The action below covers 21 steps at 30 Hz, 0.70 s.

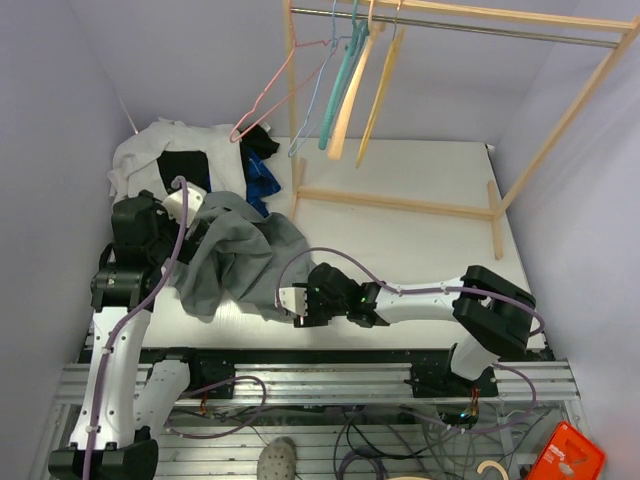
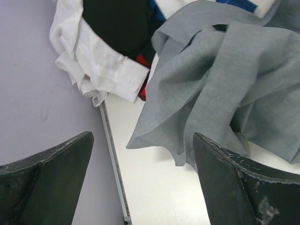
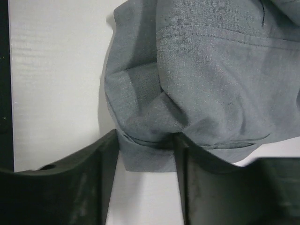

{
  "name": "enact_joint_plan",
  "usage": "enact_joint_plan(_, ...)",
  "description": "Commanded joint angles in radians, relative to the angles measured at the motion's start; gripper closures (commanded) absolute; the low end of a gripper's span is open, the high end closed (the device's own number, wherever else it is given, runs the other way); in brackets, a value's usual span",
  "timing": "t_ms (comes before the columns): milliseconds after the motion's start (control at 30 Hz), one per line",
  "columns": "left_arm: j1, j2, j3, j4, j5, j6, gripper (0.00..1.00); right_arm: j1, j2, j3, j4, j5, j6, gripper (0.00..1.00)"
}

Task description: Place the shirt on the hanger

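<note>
The grey shirt (image 1: 240,250) lies crumpled on the left half of the white table (image 1: 420,250). The yellow hanger (image 1: 380,88) hangs by its hook from the rail at the back. My right gripper (image 1: 290,305) is low at the shirt's near edge. In the right wrist view its fingers (image 3: 105,159) stand on either side of a folded hem of the shirt (image 3: 211,70), with a gap still between them and fabric filling it. My left gripper (image 2: 143,145) hovers open over the table's left edge, with a corner of the shirt (image 2: 225,79) just beyond its fingertips.
A white garment (image 1: 150,150) with black (image 1: 185,165) and dark blue (image 1: 262,180) clothes is piled at the back left. The wooden rack (image 1: 400,203) stands at the back with pink, teal and cream hangers. A purple wall (image 2: 33,103) borders the table's left edge.
</note>
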Motion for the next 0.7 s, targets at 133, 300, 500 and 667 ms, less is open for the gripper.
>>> enact_joint_plan(133, -0.038, 0.008, 0.071, -0.198, 0.314, 0.244, 0.02, -0.005, -0.02, 0.042, 0.072, 0.001, 0.11, 1.0)
enact_joint_plan(300, -0.066, 0.007, 0.068, -0.128, 0.315, 0.224, 0.02, -0.006, -0.083, 0.078, 0.119, 0.025, 0.158, 1.0)
enact_joint_plan(500, -0.114, 0.025, 0.111, -0.071, 0.433, 0.05, 0.02, -0.02, -0.101, 0.167, 0.208, 0.088, 0.211, 1.0)
enact_joint_plan(667, -0.141, 0.059, 0.194, -0.124, 0.558, 0.048, 0.02, -0.041, -0.017, 0.407, 0.127, 0.119, 0.304, 1.0)
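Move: The right hand is low at the shirt's near right edge, with the fingers already around the cloth; the edge lies about 1 cm left of it and 1 cm below. The grey heap's middle lies about 12 cm ahead and 11 cm left of that hand. The rack's left foot is some 26 cm straight ahead, and the blue shirt about 30 cm ahead and 8 cm left. From the high, open left hand that edge lies roughly 28 cm right, 9 cm back and 24 cm below. The right hand finishes closing and pinches the shirt's near right edge, almost in place at first, then lifts the pinched cloth faster and faster, some 15 cm up while going left and forward over the heap, its leftward-pointing fingers tipping up by about 25 degrees. Meanwhile the left hand, empty and wide open, swings about 10 cm right towards the lifted edge, dipping slightly before it rises, and turns clockwise some 30 degrees. ##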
